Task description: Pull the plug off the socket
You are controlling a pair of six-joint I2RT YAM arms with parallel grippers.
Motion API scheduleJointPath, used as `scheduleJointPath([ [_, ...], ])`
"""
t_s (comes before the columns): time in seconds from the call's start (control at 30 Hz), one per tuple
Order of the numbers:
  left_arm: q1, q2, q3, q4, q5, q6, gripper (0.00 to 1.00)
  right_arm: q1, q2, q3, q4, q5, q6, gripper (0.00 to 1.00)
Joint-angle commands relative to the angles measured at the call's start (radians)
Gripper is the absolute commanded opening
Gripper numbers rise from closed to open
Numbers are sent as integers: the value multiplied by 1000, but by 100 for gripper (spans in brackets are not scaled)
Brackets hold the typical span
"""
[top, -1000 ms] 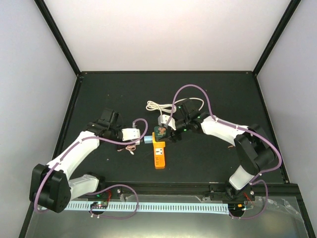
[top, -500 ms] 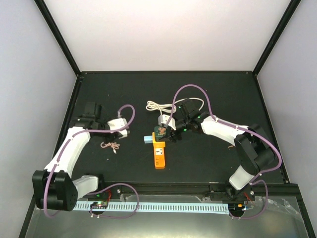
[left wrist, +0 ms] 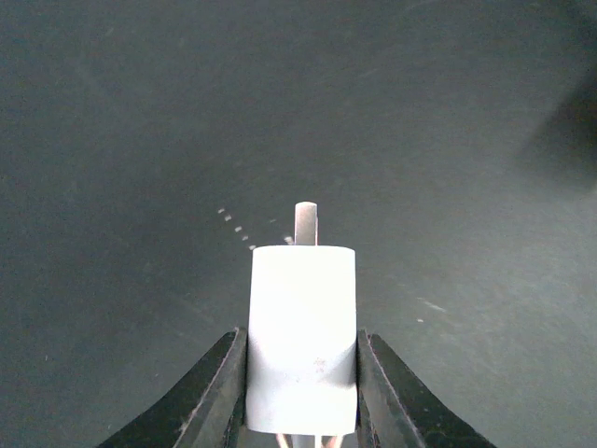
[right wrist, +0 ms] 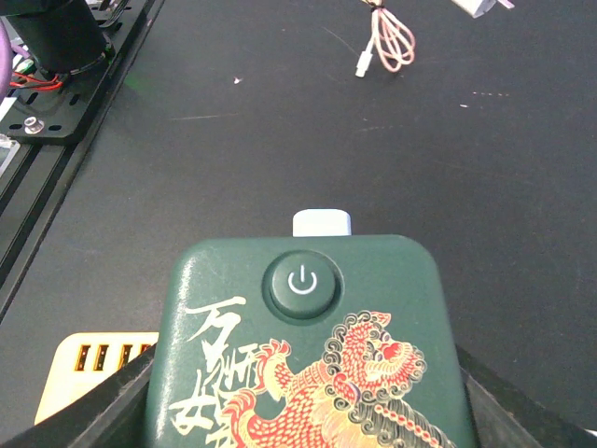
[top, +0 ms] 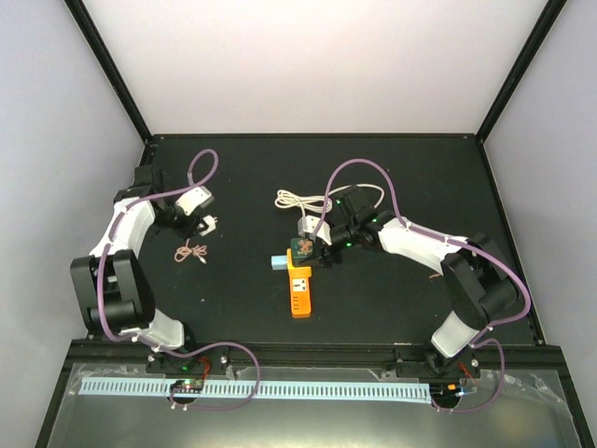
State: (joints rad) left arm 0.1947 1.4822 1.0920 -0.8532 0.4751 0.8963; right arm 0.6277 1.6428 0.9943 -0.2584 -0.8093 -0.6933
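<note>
The orange socket [top: 299, 291] lies mid-table; its end shows in the right wrist view [right wrist: 93, 369]. A dark green cube [top: 303, 248] with a red lion print [right wrist: 303, 364] sits at its far end. My right gripper [top: 313, 250] is shut on the cube. My left gripper [top: 203, 220] is far to the left, shut on the small white plug [top: 211, 225]. In the left wrist view the plug [left wrist: 301, 327] is clamped between both fingers, with a metal prong pointing forward above the mat. Its thin pinkish-cream cord [top: 191, 252] lies coiled on the mat.
A light-blue piece [top: 278, 263] sticks out beside the cube and also shows in the right wrist view [right wrist: 322, 222]. A coiled cream-white cord [top: 297, 199] lies behind the right gripper. Black frame rails edge the mat.
My left gripper has swung left and toward the back with the white plug, well away from the socket. The thin cord was dragged along. The right arm has not moved.
</note>
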Motion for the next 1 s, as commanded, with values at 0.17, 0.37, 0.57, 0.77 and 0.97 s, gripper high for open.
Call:
scheduleJointPath([
  [0.17, 54, 210, 127, 87, -14, -147, 8, -8, 11, -20, -72, 57, 2, 17],
  [0.37, 86, 344, 229, 86, -3, -193, 9, -9, 15, -16, -73, 59, 5, 19],
  [0.57, 103, 439, 316, 81, -2, -218, 9, -8, 17, -17, -74, 58, 5, 19],
  [0.77, 121, 524, 389, 71, 5, -244, 11, -8, 19, -16, -79, 55, 2, 20],
  [0.97, 142, 585, 447, 44, 13, -262, 14, -8, 18, -17, -76, 56, 5, 21],
])
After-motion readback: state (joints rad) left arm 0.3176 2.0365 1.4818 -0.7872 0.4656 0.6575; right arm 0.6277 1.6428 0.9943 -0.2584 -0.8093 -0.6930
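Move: The left hand holds the white plug, already clear of the socket. The bare patch of table it is being taken to lies about 10 cm ahead, 8 cm to its left and some 11 cm below; the plug's pink cord bundle is around 4 cm back, 2 cm left and 9 cm down. The green socket block is some 27 cm to its right, 9 cm back and nearly level. From the right hand that patch is roughly 19 cm ahead and 35 cm left. Forward, and almost as much to the left and down, the left hand carries the plug over open table, away from the socket, some 15 cm in all, slowing as it nears the patch. The wrist turns about 20 degrees counter-clockwise with a slight tilt, the fingers keeping their pinch. The right hand stays put, still gripping the green socket block. ##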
